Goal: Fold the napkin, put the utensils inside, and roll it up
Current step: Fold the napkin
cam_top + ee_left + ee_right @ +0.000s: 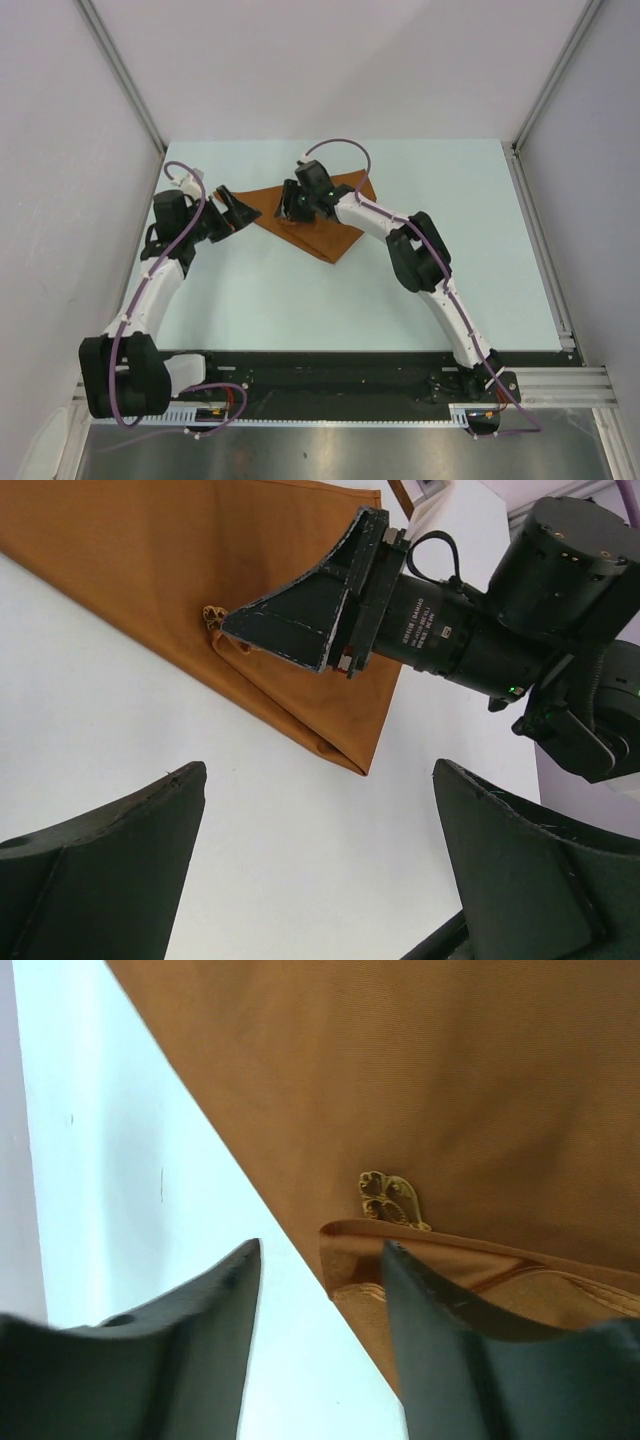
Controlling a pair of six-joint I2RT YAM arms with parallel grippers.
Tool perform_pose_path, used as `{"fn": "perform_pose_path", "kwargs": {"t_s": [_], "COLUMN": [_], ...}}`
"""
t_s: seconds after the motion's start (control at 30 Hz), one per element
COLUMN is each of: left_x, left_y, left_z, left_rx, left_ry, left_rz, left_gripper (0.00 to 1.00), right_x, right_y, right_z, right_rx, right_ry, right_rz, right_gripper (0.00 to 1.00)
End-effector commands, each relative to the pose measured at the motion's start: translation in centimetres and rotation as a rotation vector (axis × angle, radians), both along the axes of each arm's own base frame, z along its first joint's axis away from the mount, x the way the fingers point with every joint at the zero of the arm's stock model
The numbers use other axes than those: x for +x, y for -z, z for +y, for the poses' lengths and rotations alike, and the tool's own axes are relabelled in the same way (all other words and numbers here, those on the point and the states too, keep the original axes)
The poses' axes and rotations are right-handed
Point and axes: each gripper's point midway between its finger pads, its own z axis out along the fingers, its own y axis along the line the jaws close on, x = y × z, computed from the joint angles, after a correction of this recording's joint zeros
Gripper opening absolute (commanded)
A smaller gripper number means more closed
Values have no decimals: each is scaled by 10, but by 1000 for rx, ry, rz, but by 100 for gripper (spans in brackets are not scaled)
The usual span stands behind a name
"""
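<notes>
The rust-orange napkin point(330, 228) lies folded into a triangle at the back middle of the table. It also shows in the left wrist view point(180, 560) and the right wrist view point(430, 1070). Only the fork's ornate gold handle end point(390, 1200) pokes out from under a folded flap; it also shows in the left wrist view point(213, 615). My right gripper point(320, 1255) is open, low at the napkin's left edge, one finger point(440, 1330) over the flap, the other over bare table. My left gripper point(320, 780) is open and empty over the table, just left of the napkin.
The pale table point(300, 300) is bounded by white walls at left, back and right. A black rail point(330, 375) runs along the near edge by the arm bases. The right arm's wrist point(470, 630) reaches across the napkin in the left wrist view.
</notes>
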Motion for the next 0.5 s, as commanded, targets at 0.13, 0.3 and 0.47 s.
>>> {"fn": "perform_pose_path", "kwargs": {"t_s": [0.13,0.3,0.47], "left_x": [11,21,33], "left_y": [14,31,50], "left_z": [17,33,42], "left_rx": [-8,9,-33], "left_ry": [-69,-157,-244], "left_rz": [11,58,104], "left_gripper": [100,99,100], "right_x": [-5,-12,-19], "right_y": [-97,-138,-198], "right_z": [11,-21,-82], "right_rx": [123,133,145], "right_ry": [-105,-99,-28], "right_rz": [-171,-250,-369], "right_gripper": [73,75,77]}}
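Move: The corner of the napkin flap I've just folded over lies about level with my right hand, some 1 cm left and 2 cm under the open fingers; a utensil's ornate gold end peeks out about 3 cm ahead and 1 cm left. The napkin's near corner is roughly 14 cm back and 14 cm right of that hand. For my left hand, the napkin's left corner lies about 13 cm ahead, 9 cm left and 15 cm below; the flap corner is some 8 cm ahead and 8 cm right. I let the flap corner come free, opening my right fingers from half to about three-quarters, then lift that hand away, slowly at first and then fast, about 9 cm up while drawing right and a little back. Meanwhile my wide-open left hand sinks about 5 cm and swings left and slightly forward towards the napkin's left corner, tipping down a little and turning slightly counter-clockwise, still clear of the cloth. ##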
